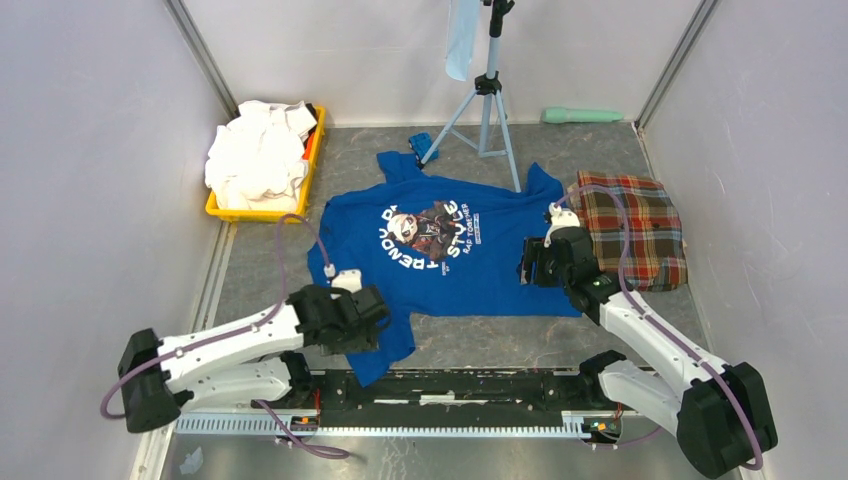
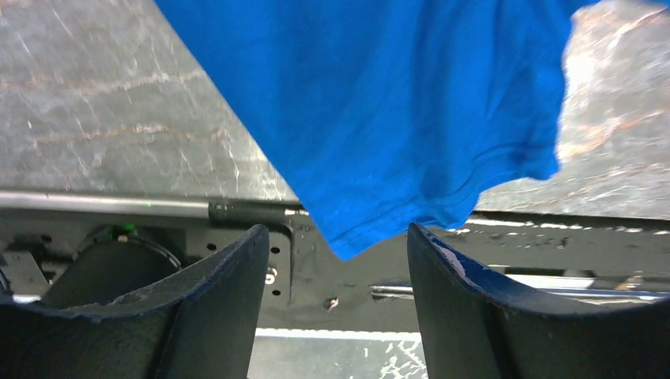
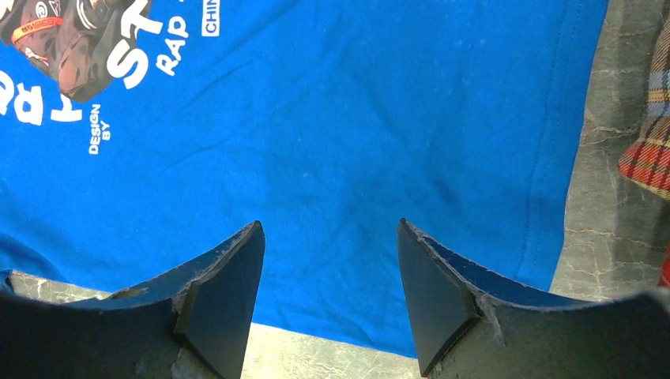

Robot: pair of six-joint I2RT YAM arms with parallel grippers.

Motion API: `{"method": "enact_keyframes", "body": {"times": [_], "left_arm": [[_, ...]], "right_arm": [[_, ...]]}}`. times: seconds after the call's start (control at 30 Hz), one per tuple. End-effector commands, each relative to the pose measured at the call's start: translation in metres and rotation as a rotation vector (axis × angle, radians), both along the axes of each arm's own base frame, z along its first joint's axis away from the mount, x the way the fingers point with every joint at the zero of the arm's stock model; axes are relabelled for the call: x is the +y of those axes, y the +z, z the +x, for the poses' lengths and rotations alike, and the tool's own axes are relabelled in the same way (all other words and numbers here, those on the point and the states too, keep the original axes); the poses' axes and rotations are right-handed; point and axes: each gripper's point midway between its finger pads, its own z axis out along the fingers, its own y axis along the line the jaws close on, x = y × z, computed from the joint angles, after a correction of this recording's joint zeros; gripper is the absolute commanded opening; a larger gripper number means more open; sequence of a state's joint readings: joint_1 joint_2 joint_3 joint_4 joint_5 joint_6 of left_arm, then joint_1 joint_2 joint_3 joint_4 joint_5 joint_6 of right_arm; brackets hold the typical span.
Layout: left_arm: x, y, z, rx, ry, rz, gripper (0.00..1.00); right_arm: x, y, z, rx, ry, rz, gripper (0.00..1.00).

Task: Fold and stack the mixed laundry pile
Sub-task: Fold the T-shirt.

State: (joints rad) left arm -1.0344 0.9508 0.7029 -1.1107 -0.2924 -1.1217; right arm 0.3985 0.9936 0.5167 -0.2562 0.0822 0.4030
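Observation:
The royal-blue T-shirt (image 1: 450, 260) with its chest graphic (image 1: 428, 228) lies spread flat mid-table. One sleeve (image 2: 411, 142) hangs over the near rail. My left gripper (image 1: 378, 325) (image 2: 338, 230) stands open at that sleeve's tip, with nothing between its fingers. My right gripper (image 1: 528, 265) (image 3: 329, 225) hovers open over the shirt (image 3: 355, 142) near its right edge, holding nothing. White shirts (image 1: 258, 152) with a bit of orange fill a yellow bin (image 1: 226, 212) at the back left. The red-green plaid cloth (image 1: 635, 228) (image 3: 649, 150) lies folded at the right.
A tripod (image 1: 488, 100) stands behind the shirt, one leg reaching its top edge. A pale-blue cloth (image 1: 462, 40) hangs from it. A small bright-blue object (image 1: 420, 143) and a green tube (image 1: 582, 115) lie by the back wall. The black rail (image 1: 450, 385) runs along the near edge.

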Motion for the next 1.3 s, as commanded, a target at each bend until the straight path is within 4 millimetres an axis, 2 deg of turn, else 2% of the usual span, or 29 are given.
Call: {"method": "enact_keyframes", "body": {"times": [0.0,0.13,0.23,0.33,0.47,0.8,1.27], "left_arm": [[0.004,-0.014,-0.017,0.029,0.099,0.071,0.69],[-0.01,-0.03,-0.029,0.072,0.066,0.041,0.58],[-0.013,-0.042,-0.042,0.115,0.048,0.037,0.52],[-0.008,-0.051,-0.054,0.142,0.032,0.062,0.51],[-0.008,-0.065,-0.061,0.162,0.04,0.043,0.52],[-0.02,-0.088,-0.057,0.144,0.04,-0.02,0.47],[-0.048,-0.088,-0.047,0.12,-0.011,-0.04,0.46]], "right_arm": [[0.002,0.004,0.001,-0.028,0.015,0.004,0.69],[0.001,0.003,0.0,-0.026,0.024,-0.004,0.69],[-0.001,0.001,-0.001,-0.023,0.024,-0.017,0.69],[-0.004,-0.001,-0.002,-0.017,0.02,-0.035,0.69],[-0.005,-0.002,-0.003,-0.019,0.013,-0.03,0.69],[-0.006,-0.009,-0.007,0.002,0.015,-0.041,0.68],[-0.008,-0.015,-0.008,0.021,0.01,-0.053,0.68]]}}
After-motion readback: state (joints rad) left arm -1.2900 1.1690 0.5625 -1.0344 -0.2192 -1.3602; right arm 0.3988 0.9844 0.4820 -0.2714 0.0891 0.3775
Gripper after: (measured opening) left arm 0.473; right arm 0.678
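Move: The loose corner of the near-left sleeve of the T-shirt hangs over the black rail, about 6 cm back from my left hand, level sideways and some 7 cm below. The sleeve's other hem corner is about 1 cm ahead of my hand and 11 cm right. The armpit, where sleeve meets body, is about 9 cm ahead and 10 cm right. From my right hand that loose corner lies roughly 25 cm back, 35 cm left and 8 cm below. I sink my left hand and draw it back towards myself together, about 6 cm each way, down onto the sleeve's loose hem corner at the rail, then stay there. On the way my fingers narrow from wide to about half open, one on each side of the corner, and the wrist tips them some 10 degrees nearer to straight down; at the bottom they seem to bear on the cloth and rail while the hand rolls slightly, left side rising. ##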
